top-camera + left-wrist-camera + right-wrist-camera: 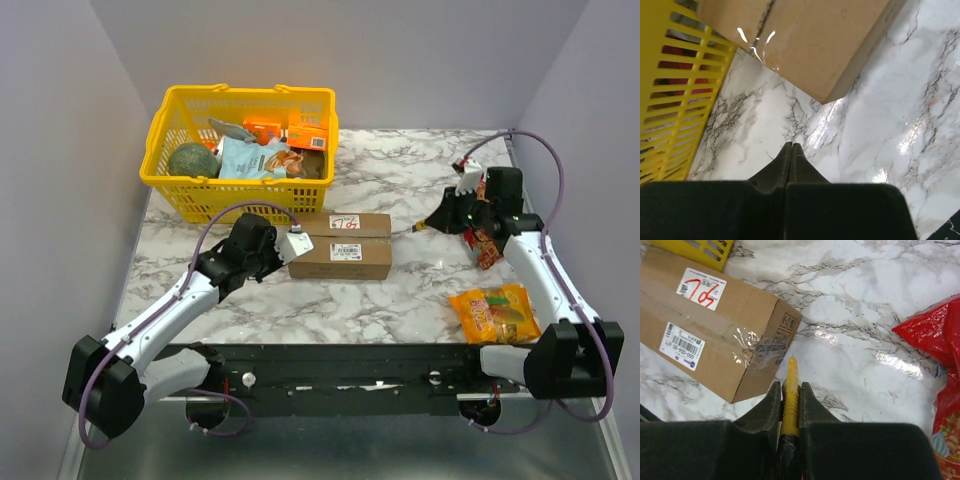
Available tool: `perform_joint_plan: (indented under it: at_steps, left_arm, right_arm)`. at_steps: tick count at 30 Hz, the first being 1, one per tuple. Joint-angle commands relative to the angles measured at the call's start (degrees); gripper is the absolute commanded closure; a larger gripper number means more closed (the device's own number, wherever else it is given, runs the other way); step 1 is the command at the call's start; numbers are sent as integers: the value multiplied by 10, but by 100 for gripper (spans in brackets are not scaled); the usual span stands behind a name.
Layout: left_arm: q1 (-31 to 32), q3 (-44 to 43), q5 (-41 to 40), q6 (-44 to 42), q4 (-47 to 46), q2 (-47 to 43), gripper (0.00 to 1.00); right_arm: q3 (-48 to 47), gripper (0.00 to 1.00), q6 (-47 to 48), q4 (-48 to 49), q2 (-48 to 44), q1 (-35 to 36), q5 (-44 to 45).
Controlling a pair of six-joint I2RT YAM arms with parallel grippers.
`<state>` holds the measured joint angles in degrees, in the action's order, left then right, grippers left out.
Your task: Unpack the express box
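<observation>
The express box (pixel 340 245) is a brown taped carton lying mid-table, with a red-scribbled sticker and a barcode label on top. It also shows in the left wrist view (pixel 820 40) and in the right wrist view (pixel 715 325). My left gripper (pixel 282 255) sits just off the box's left end, shut and empty, its tips (pixel 791 145) over bare marble. My right gripper (pixel 432 222) is shut on a yellow ribbed tool (pixel 790 390). The tool's tip points at the box's taped right end, a short gap away.
A yellow basket (pixel 245 95) with snack packs and a green ball stands behind the box at the left; its wall (pixel 675 90) is close to my left gripper. A red snack bag (pixel 935 335) lies by my right wrist. An orange bag (pixel 497 312) lies front right.
</observation>
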<state>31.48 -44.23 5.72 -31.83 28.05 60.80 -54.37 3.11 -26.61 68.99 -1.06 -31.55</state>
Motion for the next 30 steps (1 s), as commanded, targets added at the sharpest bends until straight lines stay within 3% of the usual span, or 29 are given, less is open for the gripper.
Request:
perform_joint_plan:
  at_steps: [1,8,10,17,23,27,30]
  left_arm:
    - [16,40,-47,-32,-104,18,100]
    - [37,114,-49,-31,-244,34,98]
    - [37,114,-39,-34,-252,48,88]
    - [91,51,53,-43,-189,75,67]
    - [215,-12,148,-90,-88,107,66]
    - [226,-38,124,-101,-65,98,65]
    - [206,-25,99,-111,-68,49,65]
  right_arm:
    - [-68,99,36,36,75,46,127]
    - [-115,100,73,71,152,54,142]
    - [-127,100,84,71,165,63,113]
    - [-138,100,93,74,195,106,53]
    - [-137,100,102,59,199,121,21]
    - [-125,100,144,47,184,132,-39]
    - [-126,100,123,66,187,137,-34]
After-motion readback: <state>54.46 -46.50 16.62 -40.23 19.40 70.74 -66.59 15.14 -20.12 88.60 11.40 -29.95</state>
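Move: The box lies crosswise, its middle about 15 cm to the left hand's right, 10 cm ahead and 5 cm below; the yellow basket stands some 29 cm ahead and 5 cm to that hand's left. From the right hand, which already holds the yellow knife, the box's middle is about 18 cm left, nearly level fore and aft, 8 cm below. The red bag lies 12 cm to this hand's right and 7 cm ahead; the orange bag 14 cm right and 13 cm back. The shut left hand first sinks about 5 cm beside the box's left end, then its fingers open to roughly a third as it swings some 14 cm right and back towards the robot, rising a little and turning clockwise, and comes against that end, pushing it round. The right hand keeps hold of the knife, reaches forward and slightly down past the box's right end, then goes left with a small counter-clockwise turn, bringing the blade tip to the box's far right corner. ##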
